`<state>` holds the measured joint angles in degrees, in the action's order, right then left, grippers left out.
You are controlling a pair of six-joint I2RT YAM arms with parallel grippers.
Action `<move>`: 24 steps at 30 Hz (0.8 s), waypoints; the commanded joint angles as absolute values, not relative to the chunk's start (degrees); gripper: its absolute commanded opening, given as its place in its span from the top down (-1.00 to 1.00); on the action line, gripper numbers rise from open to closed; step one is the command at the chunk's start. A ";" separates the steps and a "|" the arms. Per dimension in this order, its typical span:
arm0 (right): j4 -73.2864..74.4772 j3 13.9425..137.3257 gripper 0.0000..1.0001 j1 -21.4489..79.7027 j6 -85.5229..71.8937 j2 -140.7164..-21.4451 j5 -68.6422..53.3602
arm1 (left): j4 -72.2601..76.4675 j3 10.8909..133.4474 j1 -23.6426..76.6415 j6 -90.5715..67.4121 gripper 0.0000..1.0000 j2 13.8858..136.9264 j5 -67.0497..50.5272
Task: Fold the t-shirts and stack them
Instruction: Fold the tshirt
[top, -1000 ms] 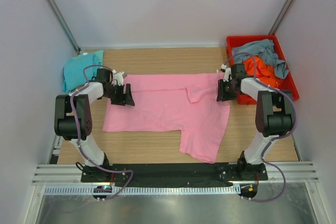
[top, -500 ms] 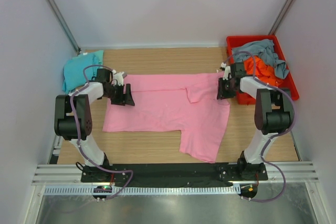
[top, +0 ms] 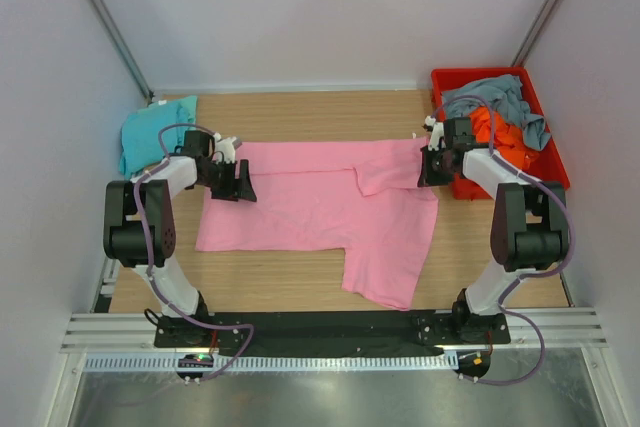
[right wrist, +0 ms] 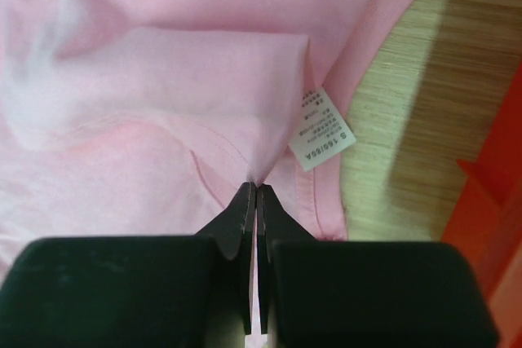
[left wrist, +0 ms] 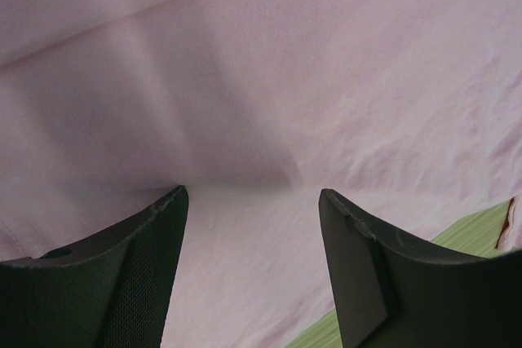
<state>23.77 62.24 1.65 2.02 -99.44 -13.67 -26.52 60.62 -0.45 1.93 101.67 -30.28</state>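
The pink t-shirt (top: 310, 209) lies spread flat across the middle of the table. My right gripper (top: 428, 169) sits at its right end, beside the bin. In the right wrist view that gripper (right wrist: 256, 185) is shut, pinching a raised fold of pink cloth (right wrist: 163, 79) next to a white size label (right wrist: 322, 129). My left gripper (top: 243, 185) rests over the shirt's left end. Its jaws stand open (left wrist: 253, 193) with flat pink cloth (left wrist: 326, 63) under them and nothing pinched. A teal t-shirt (top: 155, 132) lies folded at the back left. An orange t-shirt (top: 505, 137) and a grey-blue one (top: 500, 97) lie crumpled in the bin.
The red plastic bin (top: 556, 165) stands at the back right, close to my right gripper, and its wall (right wrist: 489, 226) shows at the edge of the right wrist view. Bare wooden table (top: 290, 287) lies in front of the shirt. White walls enclose the table.
My right gripper has closed on a fold of the pink shirt and shifted slightly back and right, lifting the cloth a little. The left arm has not moved.
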 commanded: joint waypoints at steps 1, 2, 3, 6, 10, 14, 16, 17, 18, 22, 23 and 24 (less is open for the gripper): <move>26.79 62.58 0.95 1.41 2.20 -92.73 -15.11 | -26.10 60.12 -0.53 3.25 -0.36 104.50 -28.12; 27.42 62.58 0.95 1.41 2.20 -91.25 -15.55 | -26.02 60.20 -0.53 3.16 -0.36 104.50 -28.12; 28.20 62.49 0.95 1.49 2.20 -90.71 -16.08 | -26.02 60.21 -0.61 3.16 -0.36 104.41 -28.13; 30.93 62.32 0.95 1.32 1.85 -89.39 -17.66 | -26.01 60.38 -0.53 3.16 -0.36 104.59 -28.04; 32.43 61.53 0.95 1.41 1.67 -89.73 -19.86 | -25.93 60.47 -0.53 3.08 -0.36 104.68 -28.04; 32.96 60.30 0.97 1.41 1.67 -89.21 -20.65 | -25.93 60.21 -0.53 3.08 -0.36 104.24 -27.77; 33.48 60.12 0.98 1.41 1.67 -88.42 -20.92 | -25.93 60.12 -0.53 3.16 -0.36 104.15 -27.51; 33.75 59.86 0.97 1.41 1.67 -87.46 -21.09 | -25.93 60.20 -0.44 3.16 -0.36 104.15 -27.51; 34.01 59.85 0.97 1.41 1.67 -87.02 -21.18 | -26.01 60.29 -0.53 3.08 -0.36 104.15 -27.51; 35.15 59.85 0.98 1.41 1.85 -85.61 -21.45 | -25.93 60.38 -0.53 3.08 -0.36 104.06 -27.16; 35.59 59.85 0.98 1.41 2.11 -85.43 -21.79 | -25.93 60.29 -0.53 2.99 -0.36 103.98 -27.07; 35.68 59.85 0.95 1.41 2.20 -85.08 -21.80 | -25.93 60.38 -0.53 3.08 -0.36 103.97 -26.98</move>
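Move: The pink t-shirt's upper layer near the neckline is already pinched in the right hand, to be laid over a spot about 5 cm back and 2 cm left, some 2 cm below. The white tag is about 3 cm ahead and 3 cm right of this hand; the folded flap's corner is roughly 13 cm left and 2 cm back. The red box's middle is some 12 cm ahead and 18 cm right. From the left hand, the spot is about 41 cm right and 1 cm back. The pinched bit of t-shirt is lifted nearly 5 cm by the right hand, then drawn back towards the robot over the lower layer, ending about 5 cm back, a little to the left and 4 cm higher, after a short dip. The fingers stay shut on the cloth, and the wrist rolls only slightly, its left side rising. ##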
